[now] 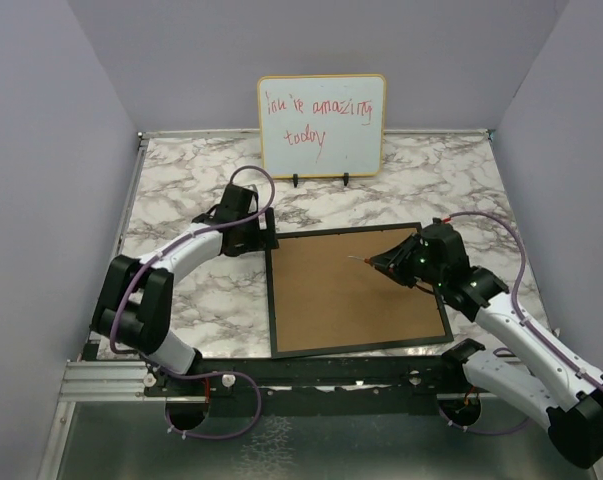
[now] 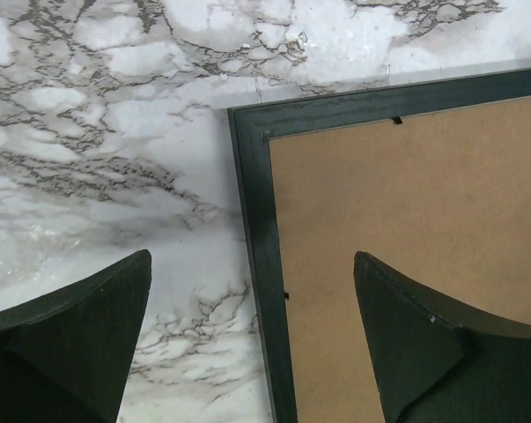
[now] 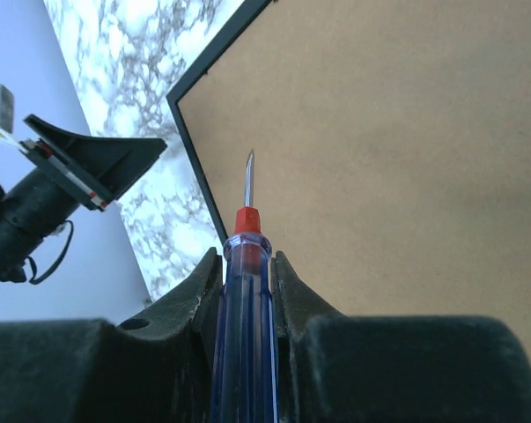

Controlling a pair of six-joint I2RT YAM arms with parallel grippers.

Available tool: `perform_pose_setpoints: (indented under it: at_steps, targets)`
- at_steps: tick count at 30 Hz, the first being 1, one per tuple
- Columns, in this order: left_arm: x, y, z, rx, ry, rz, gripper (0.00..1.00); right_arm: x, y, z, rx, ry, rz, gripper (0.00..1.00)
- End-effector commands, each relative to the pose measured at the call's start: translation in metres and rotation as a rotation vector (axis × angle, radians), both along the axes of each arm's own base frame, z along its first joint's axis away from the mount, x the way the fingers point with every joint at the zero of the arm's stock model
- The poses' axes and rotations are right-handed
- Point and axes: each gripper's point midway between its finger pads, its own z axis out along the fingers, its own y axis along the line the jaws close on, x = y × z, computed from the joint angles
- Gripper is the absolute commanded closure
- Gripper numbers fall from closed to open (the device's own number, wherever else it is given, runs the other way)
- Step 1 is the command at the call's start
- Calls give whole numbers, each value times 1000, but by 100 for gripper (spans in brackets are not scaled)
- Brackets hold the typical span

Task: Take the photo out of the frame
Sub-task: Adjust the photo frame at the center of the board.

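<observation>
The frame (image 1: 272, 300) lies face down on the marble table, thin black border around a brown fibreboard back panel (image 1: 351, 288). The photo is hidden under that panel. My left gripper (image 1: 264, 238) hangs open over the frame's far left corner (image 2: 247, 123), one finger (image 2: 98, 335) above the marble and the other above the back panel (image 2: 406, 220). My right gripper (image 3: 247, 264) is shut on a blue screwdriver (image 3: 244, 317) with a red collar. Its metal tip (image 3: 249, 172) points across the back panel, and in the top view the gripper (image 1: 396, 262) sits over the frame's right part.
A whiteboard (image 1: 322, 122) with red handwriting stands on small feet at the back of the table. Grey walls close in the left, right and back sides. A metal rail (image 1: 111, 380) runs along the near edge by the arm bases.
</observation>
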Motion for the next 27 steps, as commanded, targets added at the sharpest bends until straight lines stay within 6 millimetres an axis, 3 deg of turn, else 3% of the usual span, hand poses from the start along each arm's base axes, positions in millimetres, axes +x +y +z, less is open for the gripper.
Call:
perform_pose_setpoints:
  at_steps: [1,6,13,27]
  targets:
    - [24,-17,-4,-41,-21,-32,11,14,-15,9,-26,-41,-119,99]
    - [31,-14,-23,1,12,-24,24,19,-24,11,-114,-29,-136,99]
    - [28,-10,-51,38,75,3,34,21,-21,7,-161,7,-95,99]
    - [-3,4,-79,39,149,110,84,16,-22,1,-181,43,-81,99]
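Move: The photo frame's left rail passes under the left hand's open fingers; the spot to grip, just short of the far-left corner, is about 3 cm ahead, 1 cm right and some 5 cm below. That corner is about 6 cm ahead and 1 cm right, and the brown backing's middle about 6 cm back and 19 cm right, both some 5 cm down. From the right hand the gripping spot is roughly 12 cm ahead, 24 cm left and 13 cm below. With its fingers astride the frame's left rail, the left hand sinks about 4.5 cm and reaches some 3 cm forward and slightly right, closing all the while from wide open to about a quarter, until the tips come together on either side of the rail just short of the far-left corner and pinch it. The right hand, still gripping the screwdriver above the backing, shifts only about 2 cm forward and to the right, its left side dipping some 10 degrees. ##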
